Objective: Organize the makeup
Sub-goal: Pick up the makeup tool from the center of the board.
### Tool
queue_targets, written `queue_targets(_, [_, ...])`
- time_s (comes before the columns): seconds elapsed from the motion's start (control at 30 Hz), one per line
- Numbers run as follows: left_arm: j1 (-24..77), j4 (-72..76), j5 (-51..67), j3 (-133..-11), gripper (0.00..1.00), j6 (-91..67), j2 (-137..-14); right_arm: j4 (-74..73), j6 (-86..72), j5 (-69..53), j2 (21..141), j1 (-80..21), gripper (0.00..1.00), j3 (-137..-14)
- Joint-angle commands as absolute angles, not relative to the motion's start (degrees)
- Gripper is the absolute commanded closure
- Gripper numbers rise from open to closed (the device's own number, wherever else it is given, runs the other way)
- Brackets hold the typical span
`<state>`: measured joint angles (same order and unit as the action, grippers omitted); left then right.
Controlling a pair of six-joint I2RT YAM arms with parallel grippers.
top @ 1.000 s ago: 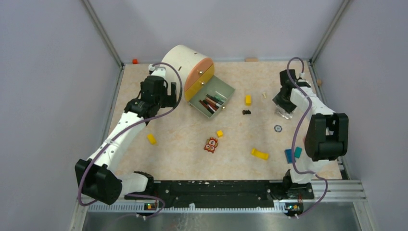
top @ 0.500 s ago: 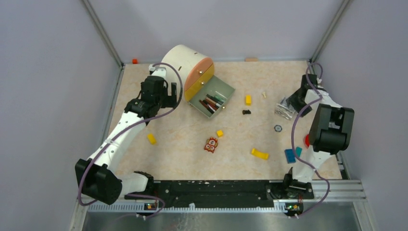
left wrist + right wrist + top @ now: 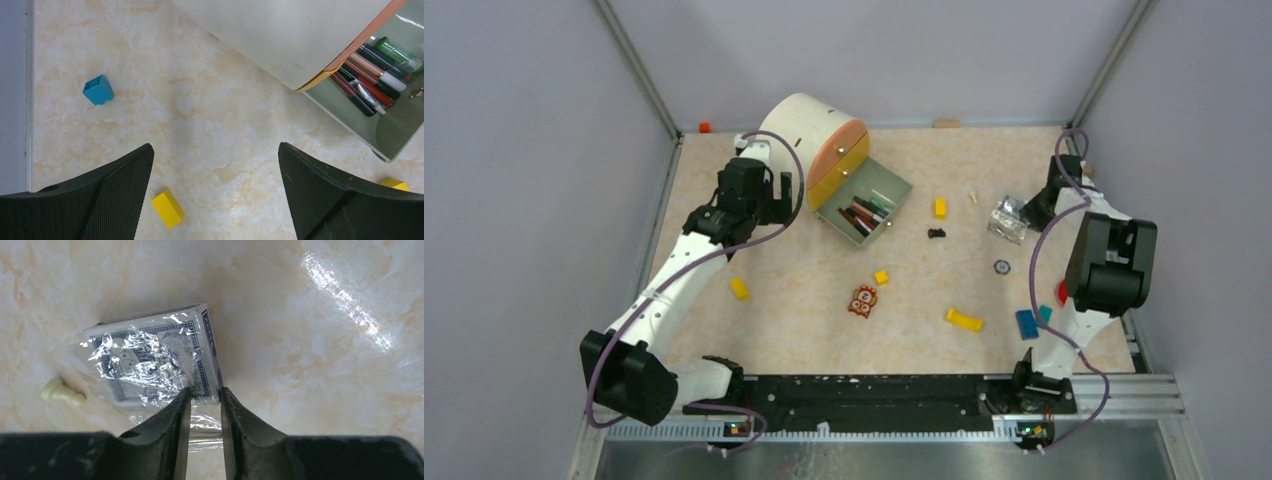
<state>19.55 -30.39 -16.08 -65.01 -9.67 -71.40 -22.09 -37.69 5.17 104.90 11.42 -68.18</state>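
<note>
The makeup sticks (image 3: 864,213) lie in the open green drawer (image 3: 894,190) of a round white organizer (image 3: 809,130). The left wrist view shows several of these sticks (image 3: 370,82), red, black and pink. A small black tool (image 3: 936,233) lies loose mid-table. My left gripper (image 3: 215,167) hangs wide open over bare table, left of the drawer. My right gripper (image 3: 202,392) has its jaws drawn to a slim gap at the near corner of a cellophane-wrapped card pack (image 3: 150,360). Wrapper shows in the gap. Whether the jaws pinch it is unclear.
Yellow blocks (image 3: 940,207) (image 3: 881,277) (image 3: 739,288) (image 3: 964,320) are scattered about. An orange toy figure (image 3: 862,300) lies centre front. Blue blocks (image 3: 1031,320) sit by the right arm's base. A small cream piece (image 3: 62,392) lies beside the pack, and a round disc (image 3: 1002,266) in front of it.
My right arm pulled back from over the card pack toward the right wall, and its jaws narrowed. The pack shifted slightly up-left. My left arm stayed still.
</note>
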Motion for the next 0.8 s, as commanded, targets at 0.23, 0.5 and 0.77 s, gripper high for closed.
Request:
queue_targets(0.23, [19.27,-28.48,-15.51,-64.75,0.01,-9.49,-70.93,-19.88,-36.31,4.13,97.38,11.42,1.00,-62.57])
queue_targets(0.5, [19.34,-28.48,-15.73,-64.70,0.01,-9.40,-70.58,-18.68,-36.23,2.40,90.94,11.43,1.00,-60.68])
queue_targets(0.77, [19.32,-28.48,-15.66,-64.53,0.01,-9.49,-70.44,-14.05,-35.68,0.85,83.79,3.53,1.00,-61.27])
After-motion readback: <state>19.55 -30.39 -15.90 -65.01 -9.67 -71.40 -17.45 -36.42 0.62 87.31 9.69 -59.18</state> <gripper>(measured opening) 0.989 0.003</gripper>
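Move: The card pack in its clear wrapper lies right by my right hand, its middle about 2 cm ahead, 3 cm left and 2 cm below my fingers. The pale chess pawn is some 11 cm left and 5 cm ahead, the yellow block roughly 19 cm left and 2 cm ahead, the round disc about 12 cm back and 5 cm left. From my left hand the pack lies some 52 cm right, 7 cm ahead and 20 cm below. I shut my right fingers, pinching the loose film of the wrapper by the card pack, and drag it back nearly 3 cm and slightly left, low over the table. Then I turn upward, raising the pinched film about 7 cm while drifting 2 cm left and a little forward again, my fingertips tilting outward some 15 degrees. ##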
